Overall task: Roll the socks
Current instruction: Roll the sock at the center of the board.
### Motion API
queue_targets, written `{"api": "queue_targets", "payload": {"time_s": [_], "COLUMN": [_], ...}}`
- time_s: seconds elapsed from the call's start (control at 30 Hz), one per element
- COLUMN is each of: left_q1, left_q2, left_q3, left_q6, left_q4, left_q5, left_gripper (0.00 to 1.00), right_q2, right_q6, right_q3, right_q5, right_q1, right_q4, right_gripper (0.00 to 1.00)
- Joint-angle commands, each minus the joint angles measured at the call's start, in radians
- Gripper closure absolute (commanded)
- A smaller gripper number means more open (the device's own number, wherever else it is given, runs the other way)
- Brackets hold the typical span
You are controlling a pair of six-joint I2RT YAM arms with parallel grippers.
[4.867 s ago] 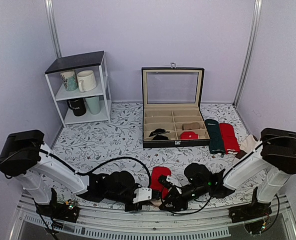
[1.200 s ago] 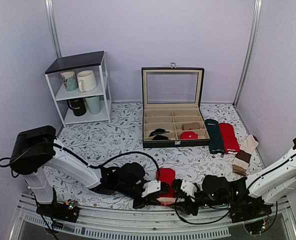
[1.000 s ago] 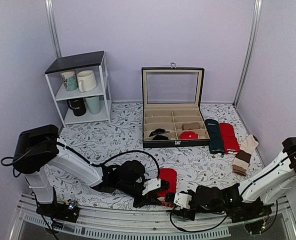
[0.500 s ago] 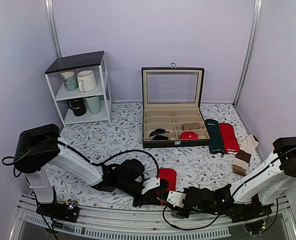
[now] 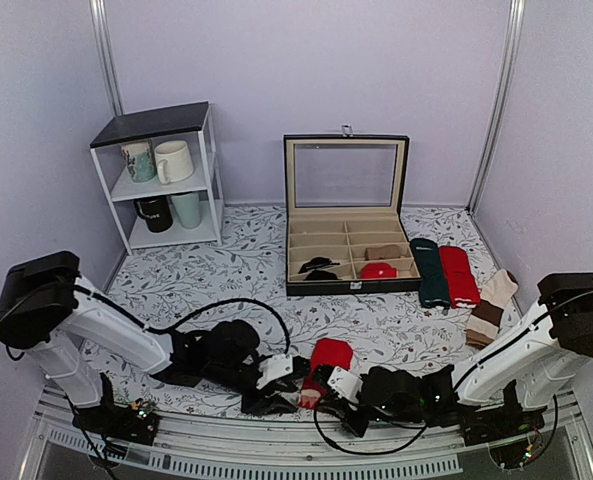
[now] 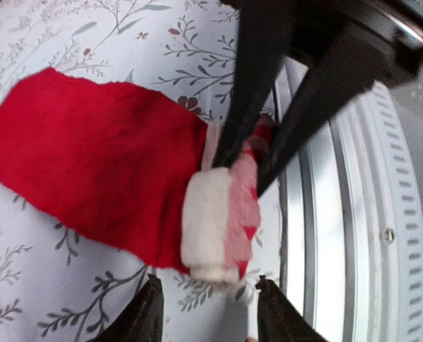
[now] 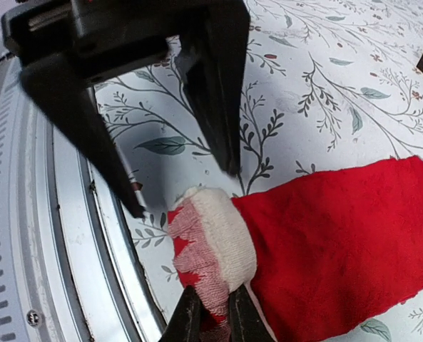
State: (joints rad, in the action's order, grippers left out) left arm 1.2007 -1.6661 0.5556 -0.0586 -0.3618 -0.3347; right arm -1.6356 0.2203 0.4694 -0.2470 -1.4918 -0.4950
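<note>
The socks (image 5: 328,356) lie at the table's near edge, a bright red body (image 6: 90,164) with a beige end (image 7: 225,235) rolled over into a short fat roll that shows pink and red knit inside. My right gripper (image 7: 212,318) is shut on the underside of that roll; it sits right of the socks in the top view (image 5: 321,392). My left gripper (image 6: 207,313) is open, its dark fingers (image 6: 151,313) set just short of the roll and apart from it, left of the socks (image 5: 294,388). The two grippers face each other across the roll.
The metal rail (image 6: 339,235) of the table's near edge runs right beside the roll. Farther back stand an open black case (image 5: 346,255) and a white shelf (image 5: 166,180) of mugs. A dark green sock (image 5: 433,272), a plain red sock (image 5: 459,275) and a beige-brown sock (image 5: 491,305) lie at right.
My left gripper has opened, let go of the socks' rolled end and drawn back leftward. My right gripper has closed on the roll.
</note>
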Motion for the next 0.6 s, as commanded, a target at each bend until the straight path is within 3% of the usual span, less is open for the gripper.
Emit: {"api": "queue_targets", "payload": {"time_s": [0.0, 0.03, 0.2, 0.57], "left_q1": [0.034, 0.044, 0.054, 0.103], "left_q2": [0.192, 0.229, 0.271, 0.08], "left_q3": [-0.096, -0.113, -0.118, -0.039], "left_q6": [-0.125, -0.178, -0.276, -0.328], "left_q4": [-0.078, -0.099, -0.121, -0.116], "left_q5": [0.158, 0.177, 0.193, 0.192], "left_gripper": [0.24, 0.19, 0.21, 0.24], "right_q2": [-0.058, -0.061, -0.09, -0.188], "right_q6": [0.145, 0.152, 0.195, 0.224], "right_q3": [-0.078, -0.08, -0.073, -0.042], "right_q5": [0.24, 0.271, 0.407, 0.555], "right_q1": [0.05, 0.068, 0.159, 0.225], "right_q4": [0.162, 0.159, 0.155, 0.151], "right_gripper": [0.94, 0.94, 0.94, 0.94]}}
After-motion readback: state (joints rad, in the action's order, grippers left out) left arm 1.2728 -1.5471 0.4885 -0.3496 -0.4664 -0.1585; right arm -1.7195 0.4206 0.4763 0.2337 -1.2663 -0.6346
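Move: The sock's rolled end lies about 4 cm to the left hand's right and a centimetre below it, just off its parted fingers. From the right hand, which already pinches its right end, the roll's middle is some 3 cm left and 1 cm down. The flat red part is centred some 6 cm ahead of the right hand and level with it sideways, 2 cm lower; the metal table rail runs about 5 cm behind that hand. Rolling its wrist some 25 degrees so the forward side tips down, the right hand keeps its pinch on the right end of the sock roll and drifts left and slightly forward, about 1.5 cm. The left hand, clear of the roll, opens wide and lifts roughly 7 cm, its forward side tilting up about 20 degrees, then sinks halfway back towards the roll. ##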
